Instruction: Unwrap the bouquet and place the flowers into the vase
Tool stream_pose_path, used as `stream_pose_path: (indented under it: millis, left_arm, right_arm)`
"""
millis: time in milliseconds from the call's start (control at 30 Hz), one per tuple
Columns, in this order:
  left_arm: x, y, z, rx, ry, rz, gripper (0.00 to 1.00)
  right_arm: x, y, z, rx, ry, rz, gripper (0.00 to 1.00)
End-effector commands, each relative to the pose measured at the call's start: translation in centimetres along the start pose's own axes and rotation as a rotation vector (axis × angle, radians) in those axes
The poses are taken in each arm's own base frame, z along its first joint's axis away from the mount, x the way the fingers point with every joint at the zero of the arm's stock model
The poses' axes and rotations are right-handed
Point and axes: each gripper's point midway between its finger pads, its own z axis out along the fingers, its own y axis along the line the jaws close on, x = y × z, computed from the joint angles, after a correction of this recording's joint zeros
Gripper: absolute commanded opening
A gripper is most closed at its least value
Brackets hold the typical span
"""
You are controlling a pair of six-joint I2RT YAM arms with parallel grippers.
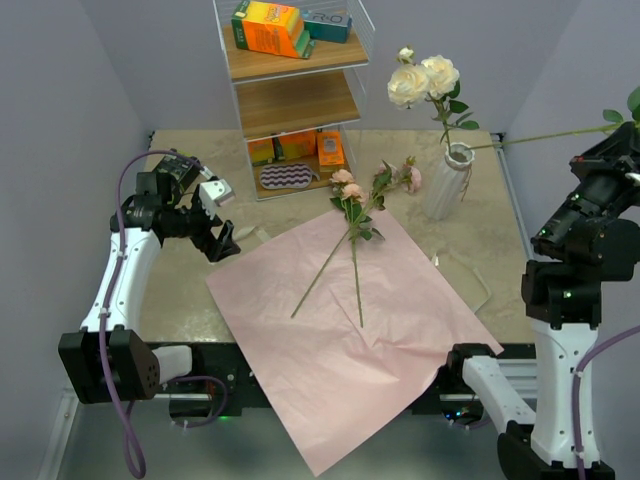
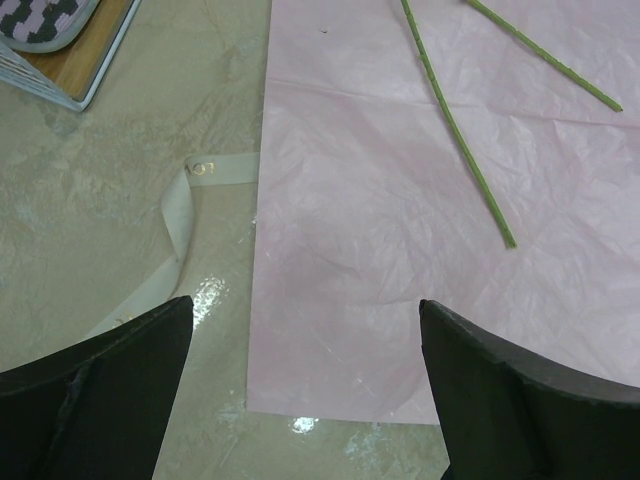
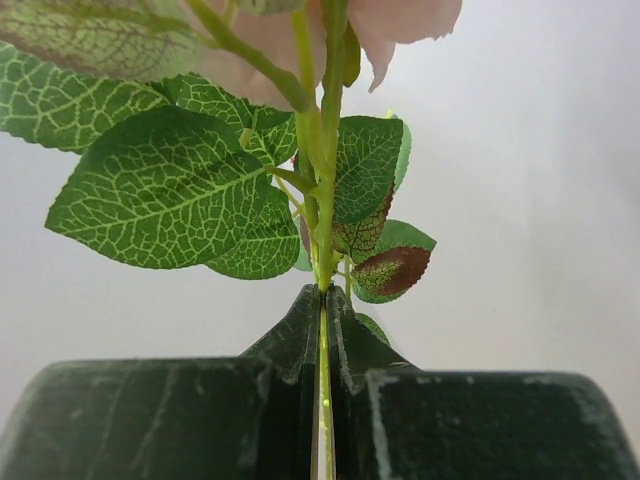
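The bouquet's pink sheet [image 1: 330, 340] [image 2: 400, 250] lies spread flat on the table. On it lie two of the flowers [image 1: 352, 215], with pink blooms at the far end; their green stems [image 2: 460, 130] cross the sheet. The white ribbed vase [image 1: 447, 180] at the back right holds cream roses [image 1: 422, 78]. My right gripper [image 1: 603, 148] [image 3: 323, 295] is raised at the right, shut on a flower stem [image 1: 540, 137] whose bare end points at the vase; its leaves [image 3: 160, 190] and pink bloom [image 3: 400, 15] fill the right wrist view. My left gripper [image 1: 215, 238] [image 2: 305, 330] hangs open and empty over the sheet's left edge.
A cream ribbon [image 2: 185, 200] [image 1: 250, 236] lies on the table left of the sheet, and another strip [image 1: 470, 280] lies off its right side. A wire shelf [image 1: 295, 100] at the back holds orange boxes [image 1: 270, 28] and a striped pouch [image 1: 287, 176]. Grey walls close in on both sides.
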Motion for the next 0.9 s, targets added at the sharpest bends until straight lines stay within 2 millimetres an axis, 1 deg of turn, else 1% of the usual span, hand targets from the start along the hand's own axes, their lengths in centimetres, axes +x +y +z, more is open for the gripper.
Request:
stream_pose_path:
  millis: [0, 233, 400, 500, 533, 600, 633, 667, 700, 733, 767, 833, 867]
  left_arm:
    - [-1.8, -0.1, -1.0, -0.02, -0.06, 0.03, 0.99]
    - [-2.0, -0.2, -1.4, -0.032, -0.06, 0.043, 0.99]
    - [-2.0, -0.3, -1.5, -0.034, -0.06, 0.049, 0.99]
    - [-1.9, -0.3, -1.5, -0.034, -0.057, 0.051, 0.99]
    - [-1.9, -0.2, -1.5, -0.033, -0.056, 0.048, 0.99]
    - [-1.9, -0.2, -1.4, -0.03, -0.056, 0.05, 0.99]
    - [-1.9, -0.1, -1.3, -0.028, -0.053, 0.047, 0.99]
    - [-2.0, -0.1, -1.3, -0.027, -0.054, 0.047, 0.99]
    - [-1.9, 0.0, -1.3, -0.027, -0.052, 0.045, 0.99]
    - [-2.0, 0.0, -1.3, -0.025, -0.052, 0.045, 0.99]
    - [-2.0, 0.1, -1.2, -0.024, -0.051, 0.045, 0.99]
    - [-2.1, 0.2, -1.3, -0.028, -0.049, 0.048, 1.0]
    - [-2.0, 0.2, -1.3, -0.028, -0.046, 0.047, 1.0]
  right_arm:
    - [0.3, 0.4, -0.7, -0.038, 0.034, -0.001, 0.0]
    - [2.0, 0.4, -0.7, -0.051, 0.071, -0.019, 0.0]
    - [4.7, 0.4, -0.4, -0.049, 0.131, -0.048, 0.0]
    - [5.6, 0.6, -0.2, -0.057, 0.144, -0.058, 0.0]
    - [6.3, 0.8, 0.0, -0.059, 0.157, -0.07, 0.0]
    - [6.8, 1.2, 0.4, -0.071, 0.165, -0.082, 0.0]
    - [7.8, 1.3, 0.8, -0.071, 0.182, -0.104, 0.0]
    - [7.9, 1.7, 1.2, -0.074, 0.185, -0.113, 0.0]
    - [8.8, 2.5, 1.2, -0.094, 0.206, -0.118, 0.0]
    - [9.2, 2.8, 1.5, -0.098, 0.216, -0.143, 0.0]
    - [10.8, 3.6, 2.0, -0.103, 0.258, -0.171, 0.0]
    - [11.9, 4.4, 2.3, -0.107, 0.282, -0.2, 0.0]
    - [12.5, 5.2, 2.4, -0.123, 0.29, -0.201, 0.0]
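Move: The right hand, holding the pink rose by its stem high up, has the vase's mouth about 30 cm ahead, 8 cm to its left and some 34 cm below. The white roses already in it have their heads roughly 33 cm ahead, 21 cm left and 15 cm below that hand; the roses on the paper lie about 33 cm ahead, 31 cm left and 54 cm lower. From the left hand, the mouth is some 24 cm ahead, 53 cm right and 4 cm higher. Still pinching the rose stem, its cut end already at the vase's mouth, the right hand feeds the stem in: after barely moving at first, it speeds up forward and downward towards the vase, about 10 cm out and 6 cm down, with a little leftward drift late on. The wrist tips the fingers down some 15 degrees; the grip stays shut. ##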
